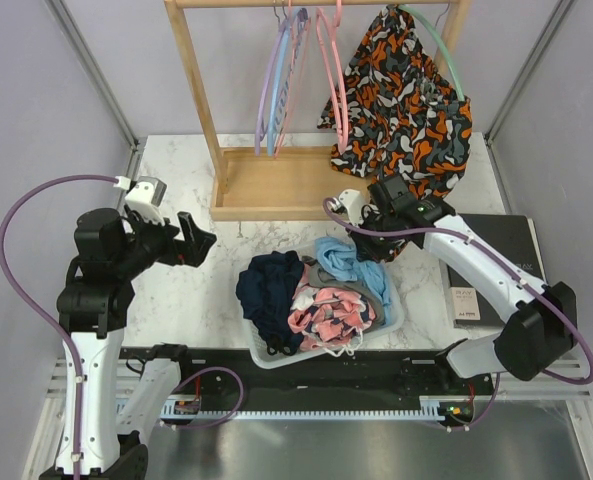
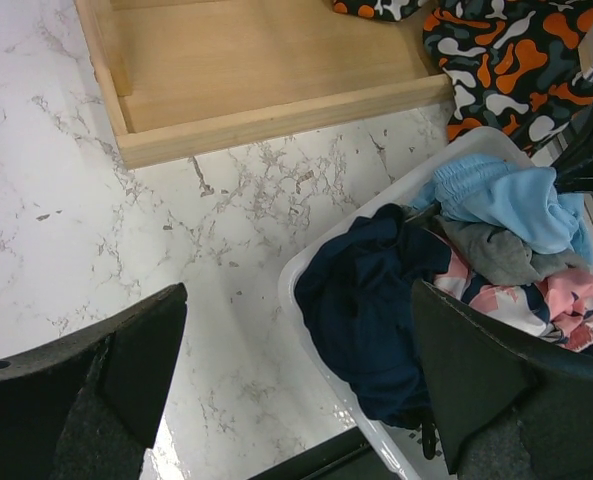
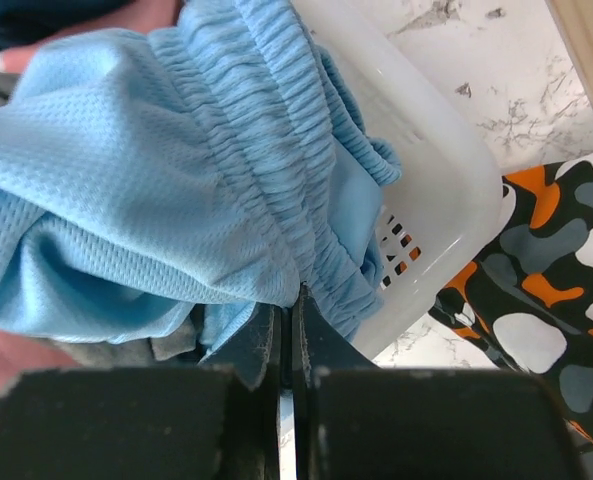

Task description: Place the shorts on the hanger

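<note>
The light blue shorts (image 1: 351, 262) (image 2: 506, 200) (image 3: 176, 150) lie on top of the clothes in the white basket (image 1: 396, 318), at its far right corner. My right gripper (image 1: 369, 245) (image 3: 296, 295) is shut, its tips pinching the gathered waistband at the basket's edge. The pink hanger (image 1: 333, 70) hangs by its hook from the wooden rack's top bar, well behind the basket. To the left of the basket my left gripper (image 1: 198, 240) (image 2: 298, 300) hovers open over the marble table, with nothing between its fingers.
The wooden rack (image 1: 276, 185) stands at the back with lilac and blue hangers (image 1: 276, 80) and an orange-black-white garment (image 1: 406, 100) on a mint hanger (image 1: 446, 50). Navy clothing (image 1: 271, 290) and a pink striped garment (image 1: 326, 310) fill the basket. A black box (image 1: 496, 270) lies at the right.
</note>
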`<state>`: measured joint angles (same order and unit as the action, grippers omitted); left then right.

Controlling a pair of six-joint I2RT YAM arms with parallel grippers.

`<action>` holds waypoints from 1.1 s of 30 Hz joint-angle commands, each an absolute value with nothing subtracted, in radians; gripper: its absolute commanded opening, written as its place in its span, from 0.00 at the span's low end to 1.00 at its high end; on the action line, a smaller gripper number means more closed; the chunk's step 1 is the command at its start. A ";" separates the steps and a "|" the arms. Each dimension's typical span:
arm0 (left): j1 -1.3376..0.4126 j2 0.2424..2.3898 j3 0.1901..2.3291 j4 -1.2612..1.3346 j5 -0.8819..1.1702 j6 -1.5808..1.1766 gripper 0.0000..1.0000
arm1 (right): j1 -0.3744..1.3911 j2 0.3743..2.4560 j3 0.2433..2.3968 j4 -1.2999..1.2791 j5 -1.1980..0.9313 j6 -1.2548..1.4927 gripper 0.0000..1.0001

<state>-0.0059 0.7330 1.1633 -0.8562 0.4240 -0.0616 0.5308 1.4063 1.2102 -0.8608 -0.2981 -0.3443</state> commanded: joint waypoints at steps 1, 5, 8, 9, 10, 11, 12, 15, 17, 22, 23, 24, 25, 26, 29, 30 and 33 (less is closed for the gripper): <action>-0.002 0.727 1.164 -0.808 0.474 -0.018 1.00 | 0.535 1.312 1.348 -0.897 -0.382 -0.357 0.00; -0.002 0.739 1.164 -0.804 0.498 -0.026 1.00 | 0.534 1.302 1.427 -0.965 -0.393 -0.373 0.00; -0.002 0.741 1.164 -0.799 0.512 -0.035 1.00 | 0.534 1.296 1.479 -0.977 -0.393 -0.379 0.00; -0.002 0.741 1.163 -0.798 0.514 -0.037 1.00 | 0.535 1.296 1.497 -0.983 -0.396 -0.379 0.00; -0.002 0.741 1.161 -0.798 0.514 -0.032 1.00 | 0.532 1.292 1.534 -0.988 -0.399 -0.382 0.00; -0.002 0.739 1.158 -0.796 0.512 -0.031 1.00 | 0.535 1.290 1.554 -0.995 -0.403 -0.382 0.00; -0.002 0.733 1.157 -0.796 0.514 -0.031 1.00 | 0.532 1.286 1.572 -0.996 -0.405 -0.380 0.00; -0.002 0.733 1.154 -0.788 0.529 -0.032 1.00 | 0.535 1.287 1.669 -1.000 -0.411 -0.357 0.00; -0.002 0.736 1.154 -0.790 0.549 -0.029 0.99 | 0.535 1.299 1.747 -1.014 -0.413 -0.348 0.00; -0.002 0.744 1.150 -0.772 0.600 -0.023 1.00 | 0.534 1.299 1.865 -1.029 -0.446 -0.334 0.00; -0.002 0.745 1.147 -0.769 0.609 -0.020 1.00 | 0.535 1.299 1.876 -1.032 -0.451 -0.336 0.00; -0.002 0.746 1.146 -0.761 0.627 -0.017 1.00 | 0.534 1.296 1.885 -1.029 -0.456 -0.339 0.00; -0.002 0.746 1.144 -0.755 0.640 -0.008 0.99 | 0.535 1.295 1.907 -1.028 -0.466 -0.344 0.00; -0.002 0.744 1.140 -0.752 0.658 -0.003 1.00 | 0.535 1.293 1.919 -1.023 -0.472 -0.345 0.00; -0.002 0.732 1.118 -0.720 0.774 0.044 1.00 | 0.535 1.295 1.979 -1.006 -0.514 -0.345 0.00; -0.002 0.730 1.112 -0.710 0.855 0.054 0.99 | 0.531 1.298 1.999 -1.002 -0.531 -0.344 0.00; -0.002 0.730 1.104 -0.670 0.980 0.083 1.00 | 0.535 1.292 2.060 -0.937 -0.584 -0.322 0.00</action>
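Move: The right gripper is already shut on the light-blue shorts in the basket, their bulk about 3 cm left, 2 cm back and 2 cm down. From this hand, the grey garment lies roughly 6 cm back and 4 cm left, the pink garment some 11 cm back and 8 cm left, and the camouflage hem about 3 cm ahead and 5 cm right, all some 5 cm lower. From the left hand, the shorts are about 26 cm right, 2 cm ahead and 18 cm below. Keep the right gripper shut on the light-blue shorts and pull them almost straight up off the pile, some 27 cm, letting the fingers swing up from steeply down towards forward and left by about 35 degrees. Late in the lift, bring the open left gripper a few centimetres right towards the shorts, yawing it clockwise. ##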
